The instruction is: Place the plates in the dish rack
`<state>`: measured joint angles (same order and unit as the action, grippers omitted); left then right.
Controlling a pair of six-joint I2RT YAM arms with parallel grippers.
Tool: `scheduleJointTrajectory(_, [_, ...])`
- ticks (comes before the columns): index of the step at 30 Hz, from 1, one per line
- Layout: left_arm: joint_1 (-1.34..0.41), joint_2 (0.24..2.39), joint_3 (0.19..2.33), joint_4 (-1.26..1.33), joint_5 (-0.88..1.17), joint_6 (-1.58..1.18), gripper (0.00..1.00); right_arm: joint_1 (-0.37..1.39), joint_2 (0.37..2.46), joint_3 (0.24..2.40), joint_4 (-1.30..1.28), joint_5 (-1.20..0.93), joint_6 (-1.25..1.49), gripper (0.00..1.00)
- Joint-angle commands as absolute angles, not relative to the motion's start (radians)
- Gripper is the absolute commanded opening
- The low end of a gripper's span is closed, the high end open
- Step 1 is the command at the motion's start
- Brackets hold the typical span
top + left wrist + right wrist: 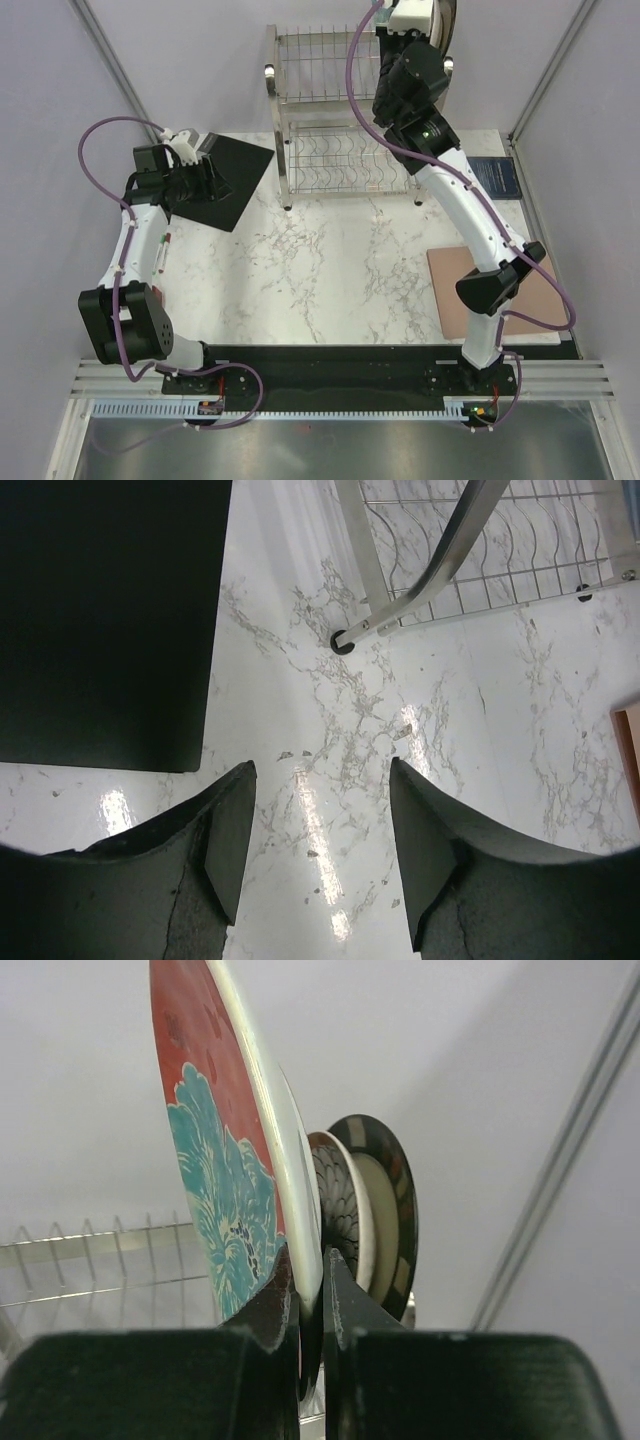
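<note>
My right gripper (307, 1260) is shut on the lower rim of a red plate with teal flowers (215, 1160), which stands on edge. Close behind it stand a white-rimmed plate with a dark petal pattern and a plate with a black-checked rim (395, 1210); my fingers hide their bottoms. In the top view the right gripper (405, 30) is raised at the upper right corner of the dish rack (330, 100). The rack's top-tier wires (90, 1260) run left of the red plate. My left gripper (322, 770) hangs open and empty over the marble, with the rack's foot (343, 642) ahead.
A black mat (225, 180) lies at the back left, under and beside the left gripper (212, 180). A tan board (490, 290) lies at the right edge of the table beside the right arm. A dark blue pad (497, 177) sits right of the rack. Walls enclose the back and sides.
</note>
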<state>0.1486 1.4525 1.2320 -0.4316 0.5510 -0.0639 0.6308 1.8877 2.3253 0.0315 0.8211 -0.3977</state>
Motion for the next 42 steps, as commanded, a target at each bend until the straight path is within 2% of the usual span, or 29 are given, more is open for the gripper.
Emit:
scheduleJointTrajectory(1, [0.143,1.411,1.212,-0.359,0.548,-0.104,0.63,0.626,1.862,2.408,0.201,0.851,-0.448,0.0])
scheduleJointTrajectory(13, [0.143,1.462,1.197,-0.339,0.568,-0.104,0.63,0.626,1.922,2.434,0.094,0.896,-0.383,0.0])
scheduleJointTrajectory(42, [0.144,1.486,1.149,-0.308,0.577,-0.126,0.63,0.557,2.085,2.474,0.075,1.003,-0.324,0.0])
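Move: My right hand holds the red-and-teal plate upright by its near edge. The free slot in the upper rack is about 17 cm ahead, straight in line and 16 cm below. The brown-rimmed plate stands 17 cm ahead, 4 cm right and 9 cm below, with the floral plate 4 cm right of it and the striped-rim plate 8 cm right of it. From my left hand, the slot is roughly 24 cm ahead, 37 cm right and 20 cm up. I lower the red-and-teal plate on edge towards the free slot left of the brown-rimmed plate, my right hand sinking about 10 cm while reaching some 6 cm forward. The wrist tips down and turns slightly clockwise, some 10 degrees each, with the pinch on the near edge kept. My empty left hand, still open, sinks a little over the table. ##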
